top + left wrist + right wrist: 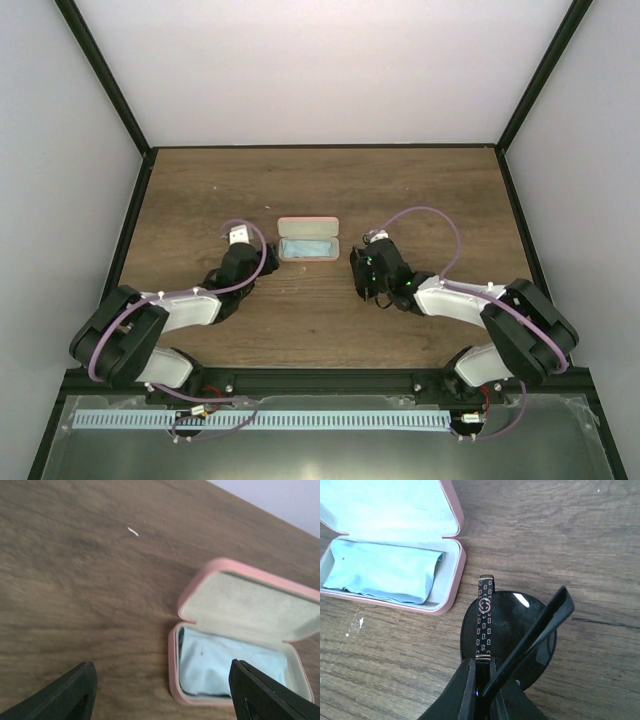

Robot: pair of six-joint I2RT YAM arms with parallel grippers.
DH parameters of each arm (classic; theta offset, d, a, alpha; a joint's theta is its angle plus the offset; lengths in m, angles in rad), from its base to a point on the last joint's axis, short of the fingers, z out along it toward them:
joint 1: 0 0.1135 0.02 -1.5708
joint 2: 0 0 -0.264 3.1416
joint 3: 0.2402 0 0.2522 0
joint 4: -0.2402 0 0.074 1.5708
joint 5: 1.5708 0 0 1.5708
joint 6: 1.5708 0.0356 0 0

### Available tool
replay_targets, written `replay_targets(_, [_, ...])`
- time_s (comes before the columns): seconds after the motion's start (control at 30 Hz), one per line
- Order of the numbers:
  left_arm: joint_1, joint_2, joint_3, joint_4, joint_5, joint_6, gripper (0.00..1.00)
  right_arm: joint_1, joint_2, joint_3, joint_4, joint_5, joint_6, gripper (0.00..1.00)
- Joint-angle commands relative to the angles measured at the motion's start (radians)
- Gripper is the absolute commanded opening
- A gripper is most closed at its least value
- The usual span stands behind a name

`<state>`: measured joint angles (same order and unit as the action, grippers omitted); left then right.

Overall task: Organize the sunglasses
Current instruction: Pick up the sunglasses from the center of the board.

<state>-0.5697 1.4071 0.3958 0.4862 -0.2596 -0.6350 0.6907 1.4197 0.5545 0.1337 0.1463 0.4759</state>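
My right gripper (481, 666) is shut on the sunglasses (512, 630), pinching a patterned temple arm (484, 617) between its fingers. A dark lens and the other temple arm spread out in front of the fingers, over the wood just right of the open pink case (451, 602). In the top view this gripper (362, 274) sits close to the case's right end. The light blue cloth (380, 572) lies in the case's tray. My left gripper (162, 666) is open with nothing in it, by the left end of the case (173, 666).
The pink case (308, 226) lies open at the middle of the wooden table (320, 185), lid folded back toward the far side. White walls enclose the table on three sides. A small white speck (132, 531) lies on the wood.
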Motion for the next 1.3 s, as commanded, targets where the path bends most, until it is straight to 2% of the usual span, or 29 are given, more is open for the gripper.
replay_targets(0.0, [0.09,-0.009,-0.021,0.122,0.055,0.095,0.75,0.005,-0.034,-0.007,-0.005,0.023,0.008,0.06])
replay_targets(0.13, [0.126,-0.01,-0.027,0.179,0.154,0.161,0.77,0.007,-0.035,-0.007,0.001,0.024,0.007,0.06])
replay_targets(0.3, [0.14,0.053,-0.026,0.257,0.307,0.222,0.71,0.007,-0.028,-0.003,0.004,0.018,0.004,0.06])
replay_targets(0.37, [0.141,0.094,-0.025,0.28,0.348,0.207,0.63,0.006,-0.033,-0.005,0.006,0.016,0.004,0.06])
replay_targets(0.53, [0.14,0.174,-0.041,0.312,0.34,0.175,0.38,0.007,-0.044,-0.015,0.009,0.019,0.004,0.06])
replay_targets(0.7, [0.139,0.247,-0.054,0.372,0.382,0.152,0.2,0.007,-0.049,-0.021,0.015,0.019,0.004,0.06])
replay_targets(0.93, [0.126,0.352,-0.074,0.457,0.443,0.118,0.15,0.006,-0.063,-0.023,0.01,0.018,0.004,0.06])
replay_targets(1.13, [0.085,0.369,-0.124,0.507,0.418,0.126,0.15,0.006,-0.062,-0.018,0.016,0.018,0.002,0.06])
replay_targets(1.27, [0.06,0.408,-0.118,0.55,0.461,0.121,0.16,0.006,-0.059,-0.01,0.017,0.015,0.0,0.06])
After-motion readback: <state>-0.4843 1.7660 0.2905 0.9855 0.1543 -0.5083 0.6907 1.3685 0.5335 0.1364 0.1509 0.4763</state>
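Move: The open pink case's tray, with the blue cloth in it, lies about 8 cm ahead of the empty left gripper, 10 cm to its right and 6 cm below; its raised lid stands some 6 cm farther out than the tray. The sunglasses, already in the right gripper, are roughly 21 cm right of the left gripper, 1 cm nearer the base and 3 cm lower. From the right gripper, the tray is about 10 cm ahead, 12 cm left and 5 cm below. Let the left gripper finish its short swing out, left and up, then bring it down about 8 cm and some 6 cm right, easing back a little, to low over the board in front of the case's left end. Shut the empty fingers most of the way as it sinks, turning it clockwise some 20 degrees. Keep the sunglasses pinched in the right gripper, almost still. ##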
